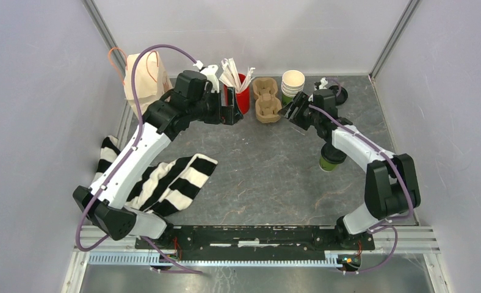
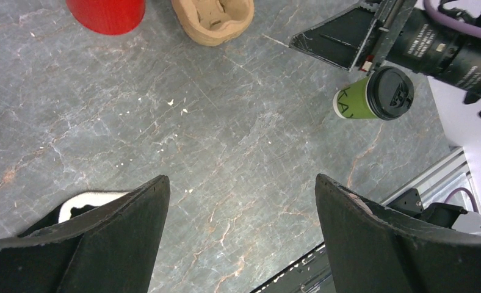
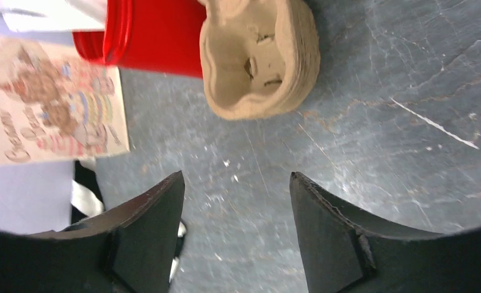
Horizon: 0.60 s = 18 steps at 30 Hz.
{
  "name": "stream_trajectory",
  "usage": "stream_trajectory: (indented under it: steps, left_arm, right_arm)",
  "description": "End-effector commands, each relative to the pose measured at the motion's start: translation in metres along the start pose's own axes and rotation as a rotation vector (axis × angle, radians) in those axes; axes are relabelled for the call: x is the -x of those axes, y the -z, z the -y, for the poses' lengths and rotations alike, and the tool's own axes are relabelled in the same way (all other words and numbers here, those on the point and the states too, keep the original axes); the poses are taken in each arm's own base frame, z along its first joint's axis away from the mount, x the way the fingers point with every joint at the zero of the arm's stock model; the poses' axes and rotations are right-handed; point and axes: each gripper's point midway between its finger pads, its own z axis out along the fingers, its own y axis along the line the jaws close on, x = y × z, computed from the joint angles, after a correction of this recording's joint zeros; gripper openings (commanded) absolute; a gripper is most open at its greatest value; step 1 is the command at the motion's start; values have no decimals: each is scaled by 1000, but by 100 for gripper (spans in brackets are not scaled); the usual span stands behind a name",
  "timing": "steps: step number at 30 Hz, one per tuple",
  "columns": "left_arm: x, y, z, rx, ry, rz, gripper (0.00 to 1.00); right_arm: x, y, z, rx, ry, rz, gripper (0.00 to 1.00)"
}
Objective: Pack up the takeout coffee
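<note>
The takeout coffee (image 1: 329, 162) is a green cup with a black lid, standing on the table at the right and partly covered by my right forearm. In the left wrist view the takeout coffee (image 2: 375, 94) stands upright just beneath the right arm. My right gripper (image 1: 289, 112) is well behind it, beside the brown pulp cup carrier (image 1: 264, 99). Its jaws (image 3: 236, 177) are open over bare table, with the carrier (image 3: 262, 58) a little ahead. My left gripper (image 1: 231, 115) hovers by the red cup, open (image 2: 241, 180) and holding nothing.
A red cup (image 1: 243, 91) holding white wrapped sticks stands left of the carrier. A printed paper bag (image 1: 143, 76) is at the back left, and a stack of lidless cups (image 1: 292, 84) and a lone black lid (image 1: 339, 93) at the back right. A striped cloth (image 1: 171, 183) lies front left.
</note>
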Motion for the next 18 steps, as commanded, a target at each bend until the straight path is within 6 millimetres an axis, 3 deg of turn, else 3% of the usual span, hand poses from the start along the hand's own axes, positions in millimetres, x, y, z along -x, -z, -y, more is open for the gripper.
stream_trajectory:
  steps: [1,6,18]
  left_arm:
    - [3,15,2,-22,-41,33,94]
    - [-6,22,-5,-4,-53,34,95]
    - [-6,21,-22,70,-119,26,95]
  right_arm:
    - [33,-20,-12,46,-211,146,68]
    - [30,-35,-2,-25,-266,141,59]
    - [16,-62,10,-110,-291,106,53]
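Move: The near cell of the cardboard cup carrier faces the right hand. The carrier's middle is about 13 cm ahead, 6 cm to the left and 10 cm below. The stack of paper cups stands some 17 cm ahead and 2 cm to the right. The red straw canister is roughly 14 cm ahead and 18 cm to the left. From the left hand, the carrier lies about 23 cm ahead, 12 cm to the right and 24 cm below. Forward and down in about equal measure, some 4 cm each, the right hand closes in on the near right-hand side of the carrier, going mostly forward first and then sinking. Its wrist turns about 15 degrees clockwise while the fingers narrow from three-quarters open to about half, still empty. The left hand, wide open, drifts a couple of centimetres left and back. ##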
